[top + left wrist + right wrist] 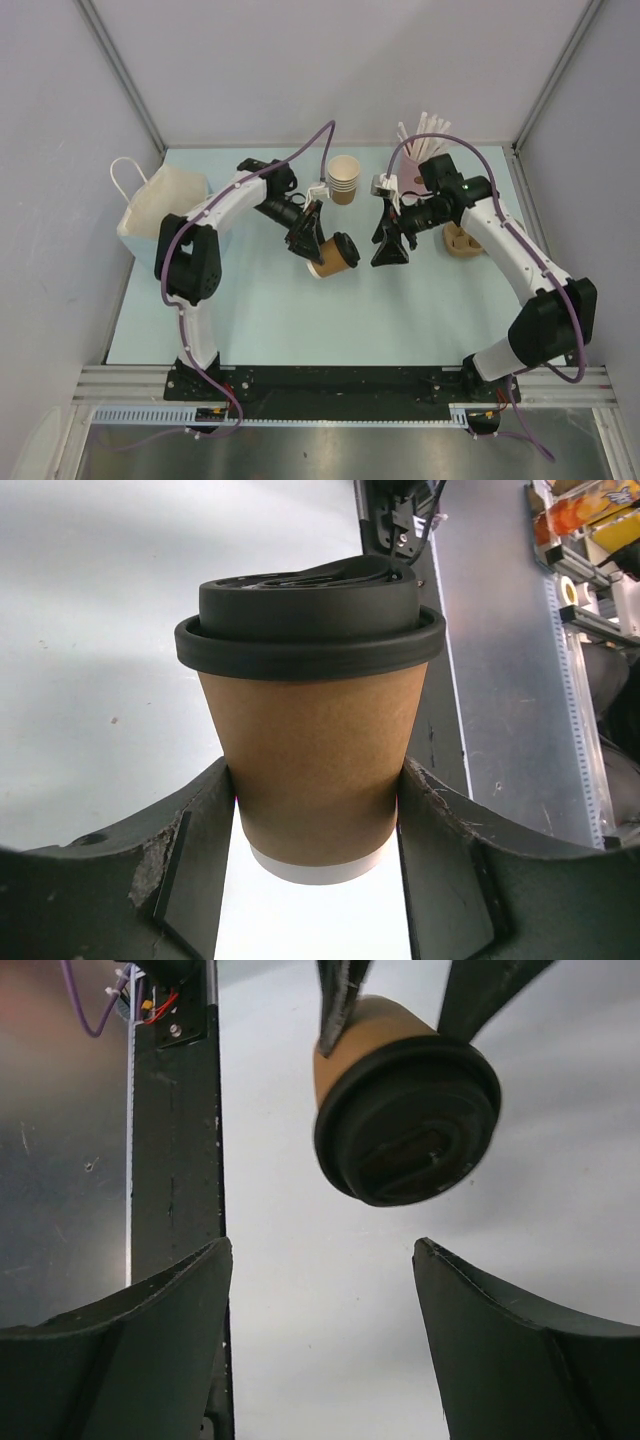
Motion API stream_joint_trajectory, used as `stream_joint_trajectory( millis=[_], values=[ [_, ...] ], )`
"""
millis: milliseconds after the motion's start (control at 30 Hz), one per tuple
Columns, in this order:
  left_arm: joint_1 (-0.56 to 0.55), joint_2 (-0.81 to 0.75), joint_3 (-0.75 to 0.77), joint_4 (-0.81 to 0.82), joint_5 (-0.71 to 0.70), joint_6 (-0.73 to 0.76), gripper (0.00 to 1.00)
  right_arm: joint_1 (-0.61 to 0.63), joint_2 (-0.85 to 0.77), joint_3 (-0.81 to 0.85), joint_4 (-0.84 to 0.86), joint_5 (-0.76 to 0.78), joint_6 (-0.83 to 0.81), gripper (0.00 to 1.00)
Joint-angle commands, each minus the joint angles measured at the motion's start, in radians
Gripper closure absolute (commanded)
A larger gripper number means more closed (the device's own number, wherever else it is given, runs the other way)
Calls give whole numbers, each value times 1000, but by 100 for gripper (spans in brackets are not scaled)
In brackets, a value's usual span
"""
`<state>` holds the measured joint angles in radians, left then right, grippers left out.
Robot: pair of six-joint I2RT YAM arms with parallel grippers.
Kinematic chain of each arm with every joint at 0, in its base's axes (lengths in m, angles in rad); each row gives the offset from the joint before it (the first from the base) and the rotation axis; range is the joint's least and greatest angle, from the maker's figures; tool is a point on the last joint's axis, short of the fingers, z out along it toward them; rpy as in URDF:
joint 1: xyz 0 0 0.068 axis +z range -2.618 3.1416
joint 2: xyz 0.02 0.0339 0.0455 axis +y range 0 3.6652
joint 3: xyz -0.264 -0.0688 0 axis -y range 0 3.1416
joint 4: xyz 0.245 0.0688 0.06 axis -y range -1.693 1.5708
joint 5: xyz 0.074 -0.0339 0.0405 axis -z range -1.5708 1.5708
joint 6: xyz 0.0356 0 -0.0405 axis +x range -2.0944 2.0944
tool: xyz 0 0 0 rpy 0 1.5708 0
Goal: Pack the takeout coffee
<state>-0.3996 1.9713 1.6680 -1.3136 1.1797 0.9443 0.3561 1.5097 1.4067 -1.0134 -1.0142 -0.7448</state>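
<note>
The takeout coffee [335, 255], a brown paper cup with a black lid [310, 620], hangs tilted above the table's middle, its lid facing right. My left gripper [310, 243] is shut on the cup's lower body [315, 760], one finger on each side. My right gripper [388, 255] stands open just right of the lid, apart from it, with nothing between its fingers. In the right wrist view the lid [405, 1120] faces the camera beyond the open right gripper [320, 1250], and the left arm's fingers [340, 1000] clamp the cup behind it.
A white paper bag [160, 205] with handles stands at the table's left edge. A stack of lidless brown cups [344, 178] is at the back centre. A pink cup of white sticks [420, 160] and a brown round object [462, 240] sit at the right.
</note>
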Motion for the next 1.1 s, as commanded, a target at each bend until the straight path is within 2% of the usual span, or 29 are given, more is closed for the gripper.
stream_joint_trajectory(
  millis=[0,333,667,867,1067],
  values=[
    [5,9,35,-150,115,96,78,49,-60,-46,68,5,-10,23],
    [-7,-3,10,-150,121,99,78,86,-45,-100,216,63,76,31],
    [-42,24,12,-151,115,96,78,135,-51,-112,236,78,81,35],
    [-42,18,13,-153,117,96,78,144,-26,-112,214,81,56,54],
    [-39,14,15,-151,116,97,78,141,-19,-114,184,83,25,55]
  ],
)
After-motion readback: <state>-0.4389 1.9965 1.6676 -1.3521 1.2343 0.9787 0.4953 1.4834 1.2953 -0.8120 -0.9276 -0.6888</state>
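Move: The coffee cup's black lid, facing the right hand, is about 7 cm left of that hand, 2 cm ahead and 2 cm lower. From the left hand gripping the cup body, the lid is some 4 cm right, 2 cm ahead and 4 cm higher. The stacked cups stand about 13 cm ahead of the left hand and 4 cm right; the straw holder is roughly 15 cm ahead of the right hand and 9 cm right, both lower. Right fingers go about 3 cm left and 2 down to the lid, half-closing; left keeps the cup. ##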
